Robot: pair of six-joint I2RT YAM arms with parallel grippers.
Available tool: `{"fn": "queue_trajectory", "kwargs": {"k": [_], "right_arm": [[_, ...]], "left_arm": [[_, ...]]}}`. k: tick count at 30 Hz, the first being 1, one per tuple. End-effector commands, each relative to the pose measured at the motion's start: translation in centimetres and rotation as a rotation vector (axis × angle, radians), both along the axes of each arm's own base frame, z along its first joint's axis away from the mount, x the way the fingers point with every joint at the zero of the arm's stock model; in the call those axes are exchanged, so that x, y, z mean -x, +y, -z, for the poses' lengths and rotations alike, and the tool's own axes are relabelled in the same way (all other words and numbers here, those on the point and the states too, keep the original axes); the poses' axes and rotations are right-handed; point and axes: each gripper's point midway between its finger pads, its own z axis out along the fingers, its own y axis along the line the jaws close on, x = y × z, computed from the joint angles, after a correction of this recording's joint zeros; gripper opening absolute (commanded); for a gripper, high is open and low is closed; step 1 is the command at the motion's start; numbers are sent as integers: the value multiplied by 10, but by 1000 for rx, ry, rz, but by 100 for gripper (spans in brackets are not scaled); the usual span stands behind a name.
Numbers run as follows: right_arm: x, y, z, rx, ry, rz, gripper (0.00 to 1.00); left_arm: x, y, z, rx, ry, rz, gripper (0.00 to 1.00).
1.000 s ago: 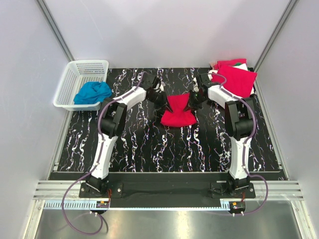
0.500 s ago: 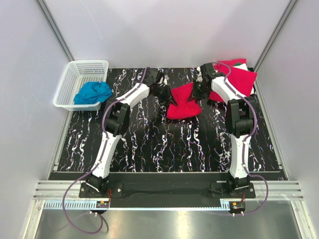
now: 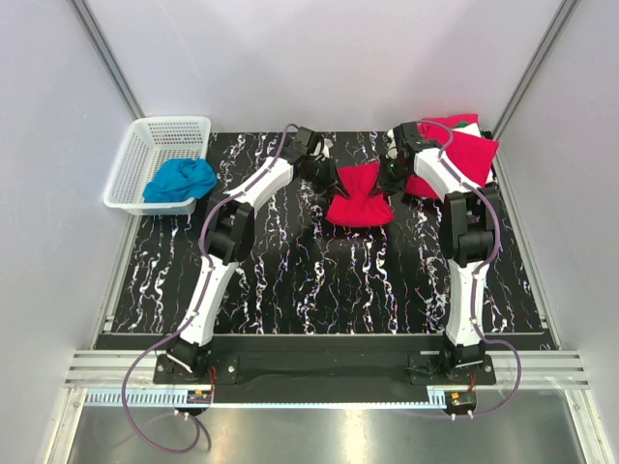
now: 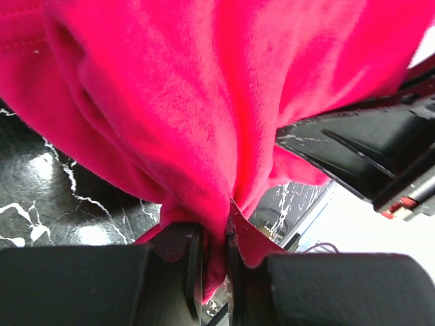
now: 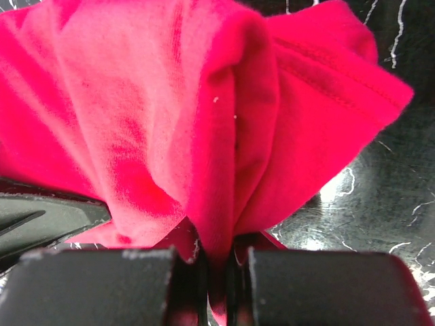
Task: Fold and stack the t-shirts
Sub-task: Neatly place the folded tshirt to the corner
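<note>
A folded red t-shirt (image 3: 357, 195) hangs between my two grippers above the far middle of the marbled table, pinched in like a bow. My left gripper (image 3: 325, 174) is shut on its left edge; red fabric (image 4: 204, 109) bunches between the jaws in the left wrist view. My right gripper (image 3: 389, 178) is shut on its right edge, the cloth (image 5: 204, 122) squeezed between the jaws in the right wrist view. At the far right corner lies a stack of folded red t-shirts (image 3: 466, 153), with white and green showing at its back (image 3: 468, 123).
A white plastic basket (image 3: 135, 164) at the far left holds a crumpled blue cloth (image 3: 180, 180). The black marbled tabletop (image 3: 319, 280) runs toward the arm bases. Grey walls close in the left, right and far sides.
Both grippers have carried the red t-shirt to the right and farther back, toward the stack in the far right corner. Both stay shut on it.
</note>
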Motion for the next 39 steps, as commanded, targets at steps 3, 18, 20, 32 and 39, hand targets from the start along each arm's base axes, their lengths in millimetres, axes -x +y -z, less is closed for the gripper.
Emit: {"fn": "queue_trajectory", "kwargs": {"k": [3, 18, 20, 32, 39], "right_arm": [[-24, -9, -48, -4, -137, 31, 0], [-30, -8, -52, -40, -119, 47, 0], [-28, -7, -47, -48, -93, 50, 0], [-16, -1, -33, -81, -16, 49, 0], [-9, 3, -35, -102, 42, 41, 0]], "left_arm": [[5, -10, -22, 38, -22, 28, 15], [2, -16, -19, 63, 6, 25, 20], [3, -15, -17, 57, 6, 27, 34], [0, 10, -23, 16, -20, -4, 58], [0, 70, -27, -51, -26, -71, 58]]}}
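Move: The folded t-shirt is held by both hands; its middle is some 4 cm to the right of the left hand and a little lower. The shirt stack in the far corner is roughly 25 cm to that hand's right and 7 cm farther out. From the right hand, the t-shirt's middle is about 3 cm to the left and slightly below; the shirt stack is some 17 cm to the right and 7 cm ahead, a few centimetres lower. The t-shirt's left-hand edge is let go: the left fingers, almost still at first, open from their pinch to just over half their span, then draw off to the left about 3 cm and down 2 or 3 cm, easing slightly back. The right hand keeps its pinch, lifting some 2 cm and drifting forward, then sinking and coming back about half the lift. ##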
